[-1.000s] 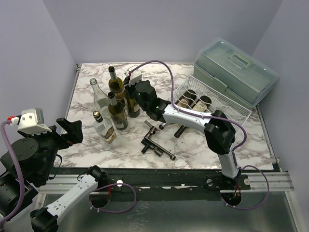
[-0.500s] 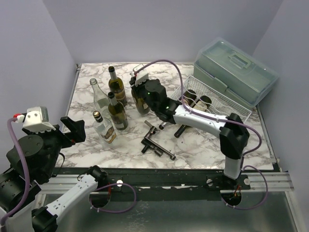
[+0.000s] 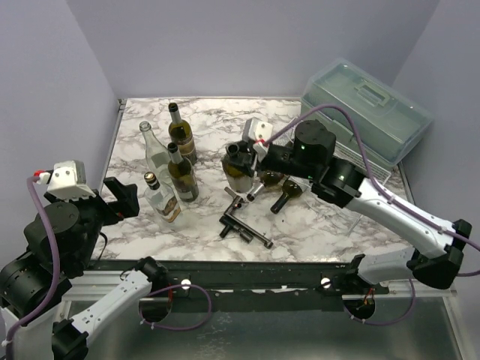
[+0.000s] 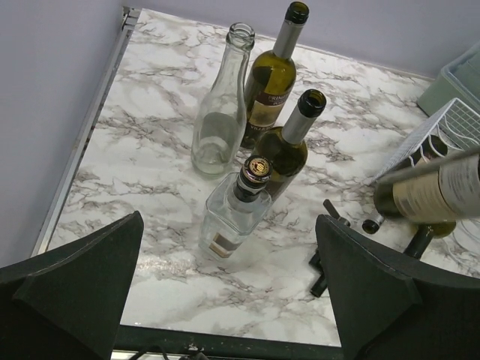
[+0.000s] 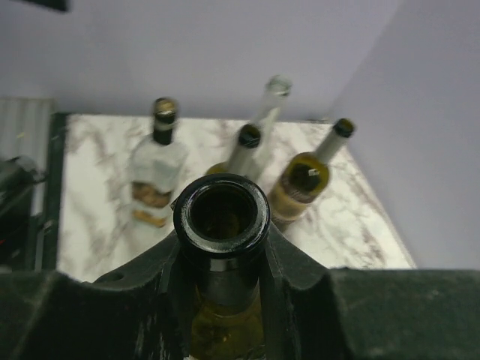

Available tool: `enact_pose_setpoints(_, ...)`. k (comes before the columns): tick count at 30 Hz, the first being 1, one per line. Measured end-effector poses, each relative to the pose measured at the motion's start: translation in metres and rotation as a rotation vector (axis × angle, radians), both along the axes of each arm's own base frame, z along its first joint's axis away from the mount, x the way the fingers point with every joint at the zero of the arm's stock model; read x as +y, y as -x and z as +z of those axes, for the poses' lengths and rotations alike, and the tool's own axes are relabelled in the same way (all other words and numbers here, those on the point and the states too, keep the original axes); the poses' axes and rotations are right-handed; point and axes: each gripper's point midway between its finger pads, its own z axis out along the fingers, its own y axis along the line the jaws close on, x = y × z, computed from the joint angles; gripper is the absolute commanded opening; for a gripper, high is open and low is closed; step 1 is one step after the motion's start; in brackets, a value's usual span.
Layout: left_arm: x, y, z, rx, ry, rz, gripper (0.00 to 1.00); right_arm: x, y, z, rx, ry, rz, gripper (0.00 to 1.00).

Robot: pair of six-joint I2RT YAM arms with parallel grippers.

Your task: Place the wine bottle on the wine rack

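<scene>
My right gripper (image 3: 241,154) is shut on the neck of a dark green wine bottle (image 3: 238,176), holding it off the table at mid-table. In the right wrist view its open mouth (image 5: 221,214) faces the camera between my fingers (image 5: 300,277). From the left wrist the bottle (image 4: 442,187) hangs tilted, label showing, just in front of the wine rack (image 4: 459,124). That silver wire rack holds dark bottles and is mostly hidden behind my right arm from above. My left gripper (image 4: 232,300) is open and empty above the near left table edge.
Three bottles stand at left: a clear one (image 3: 154,150) and two green ones (image 3: 180,135) (image 3: 182,176). A square clear bottle (image 3: 162,199) stands nearer. A black tool (image 3: 244,223) lies mid-table. A grey-green lidded box (image 3: 367,112) sits at the back right.
The right arm has lifted the bottle away from the standing group and carried it right and nearer, tilting it. The left arm shifted slightly and stayed open.
</scene>
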Motion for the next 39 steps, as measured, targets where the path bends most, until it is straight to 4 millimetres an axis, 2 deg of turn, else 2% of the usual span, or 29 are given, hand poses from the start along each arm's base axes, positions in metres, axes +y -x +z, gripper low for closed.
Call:
enact_pose_setpoints(5, -0.007, -0.010, -0.003, 0.017, -0.011, -0.002, 0.99, -0.026, 0.058, -0.034, 0.102, 0.128, 0.183, 0.01)
enact_pose_setpoints(10, -0.017, -0.022, -0.007, 0.044, -0.028, -0.007, 0.99, -0.057, 0.083, -0.074, 0.232, 0.279, 0.201, 0.01)
enact_pose_setpoints(17, -0.032, -0.037, -0.015, 0.078, -0.041, -0.032, 0.99, -0.089, 0.107, -0.111, 0.345, 0.415, 0.215, 0.01)
enact_pose_setpoints(26, -0.046, -0.046, -0.017, 0.095, -0.033, -0.069, 0.99, -0.100, 0.123, -0.160, 0.378, 0.547, 0.273, 0.01)
enact_pose_setpoints(31, -0.046, -0.045, -0.016, 0.090, -0.027, -0.075, 0.99, -0.100, 0.131, -0.183, 0.288, 0.666, 0.277, 0.01)
enact_pose_setpoints(39, -0.044, -0.042, -0.016, 0.082, -0.019, -0.075, 0.99, -0.090, 0.125, -0.211, 0.111, 0.854, 0.231, 0.01)
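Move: The right hand already holds a wine bottle by its neck. The free rack slot lies some 28 cm to its right, 8 cm ahead and 33 cm below. Of the two racked bottles at that height, the nearer is about 22 cm right and 10 cm ahead, the farther 16 cm right and 16 cm ahead. The metal tap lies 3 cm ahead, 2 cm right and 40 cm below. From the left hand the slot is roughly 51 cm right, 17 cm ahead and 30 cm below. Keeping its grip on the bottle's neck, the right hand sinks some 20 cm while drawing back towards the robot and to the right, levelling off in its backward travel near the end, and dips its left-pointing fingers about 50 degrees so that the bottle's base swings out to the right, towards the rack. The empty left hand, fingers still wide open, eases forward and right about 5 cm, then stays there. ##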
